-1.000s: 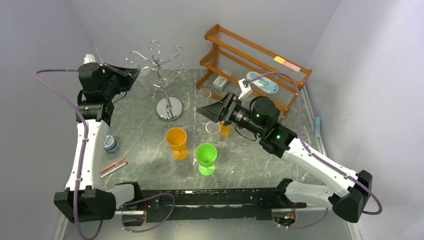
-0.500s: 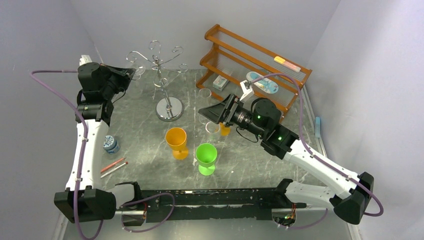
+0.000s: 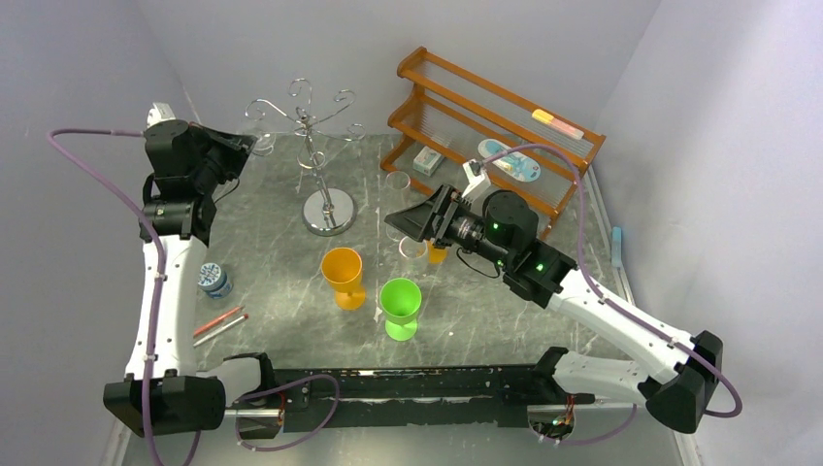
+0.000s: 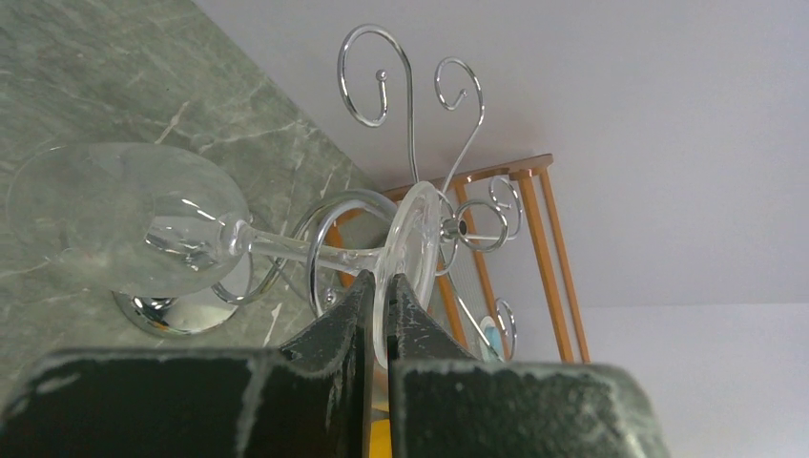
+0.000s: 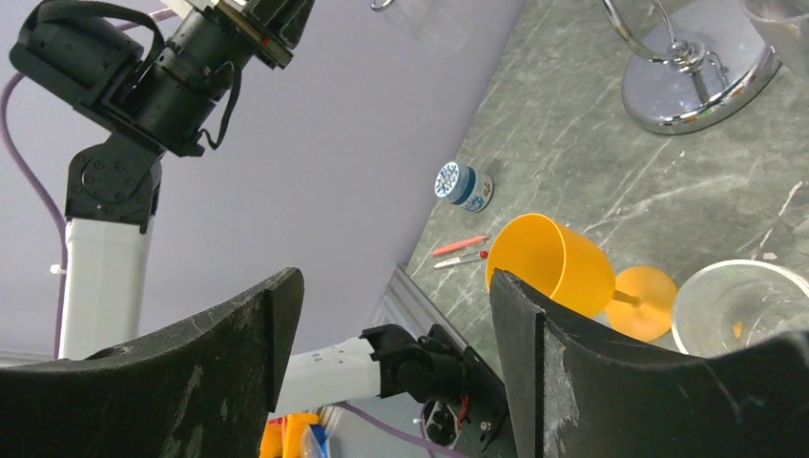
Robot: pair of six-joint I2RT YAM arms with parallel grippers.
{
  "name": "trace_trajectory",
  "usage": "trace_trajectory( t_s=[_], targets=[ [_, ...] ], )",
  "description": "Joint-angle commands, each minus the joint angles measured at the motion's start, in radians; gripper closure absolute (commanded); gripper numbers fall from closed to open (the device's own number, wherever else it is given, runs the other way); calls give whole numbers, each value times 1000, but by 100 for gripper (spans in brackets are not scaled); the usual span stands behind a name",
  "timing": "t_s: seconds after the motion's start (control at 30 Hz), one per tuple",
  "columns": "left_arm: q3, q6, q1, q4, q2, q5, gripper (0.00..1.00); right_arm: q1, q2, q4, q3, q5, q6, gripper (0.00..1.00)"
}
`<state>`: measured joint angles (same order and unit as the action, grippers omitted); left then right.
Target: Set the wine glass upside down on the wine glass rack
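Observation:
A clear wine glass [image 4: 181,229] hangs upside down in the air. My left gripper [image 4: 383,286] is shut on its round foot, the stem reaching left to the bowl. Right behind it stands the wine glass rack [image 4: 382,86], a silver wire stand; the stem crosses in front of one curled arm. From above, the left gripper [image 3: 245,146] holds the glass [image 3: 264,146] just left of the rack [image 3: 311,121]. My right gripper [image 3: 400,218] hangs open and empty over mid-table, close to two other clear glasses [image 3: 412,249].
An orange goblet [image 3: 343,275] and a green goblet [image 3: 400,306] stand near the front. The brown wooden shelf [image 3: 485,116] is at the back right. A small blue-white jar [image 3: 213,280] and pens [image 3: 221,323] lie on the left. The rack's mirrored base [image 3: 328,211] sits centre-left.
My left gripper has drawn slightly left and back with the glass. The right gripper has dropped a little and stays open.

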<state>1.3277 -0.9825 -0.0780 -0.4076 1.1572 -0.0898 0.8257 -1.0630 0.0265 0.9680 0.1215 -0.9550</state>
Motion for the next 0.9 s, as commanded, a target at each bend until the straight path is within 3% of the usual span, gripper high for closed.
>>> trace_trajectory(
  t_s=[0.0, 0.2, 0.43, 0.53, 0.63, 0.87],
  targets=[
    [3, 45, -6, -2, -43, -33, 95, -2, -6, -47, 12, -33, 11, 25],
    [-46, 47, -6, 41, -39, -183, 95, -2, -19, -83, 29, -47, 22, 25],
    [-66, 66, -6, 32, -26, -205, 94, -2, -20, -86, 23, -62, 17, 26],
    [-46, 95, -6, 17, -21, -215, 74, -2, -31, -113, 46, -52, 24, 26],
    [9, 157, -6, -64, -9, -197, 62, -2, -30, -157, 61, -66, 34, 26],
    [6, 230, -11, -135, -51, -153, 47, -7, -29, -256, 76, -113, 87, 26]
  ],
)
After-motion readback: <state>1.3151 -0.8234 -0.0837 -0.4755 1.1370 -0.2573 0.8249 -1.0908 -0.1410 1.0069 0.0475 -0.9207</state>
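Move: The left hand still pinches the inverted wine glass by its foot, close beside the rack hook that is to carry it, about 4 cm right, 2 cm ahead and 2 cm lower. The rack's hub stands some 8 cm right and 3 cm ahead, about level in height; an outer curl is roughly 6 cm ahead and 1 cm right. From the right hand the hook lies about 20 cm left, 12 cm ahead and slightly higher. Left hand eases the foot about 2 cm right and down onto the hook, then releases; right hand sinks. ##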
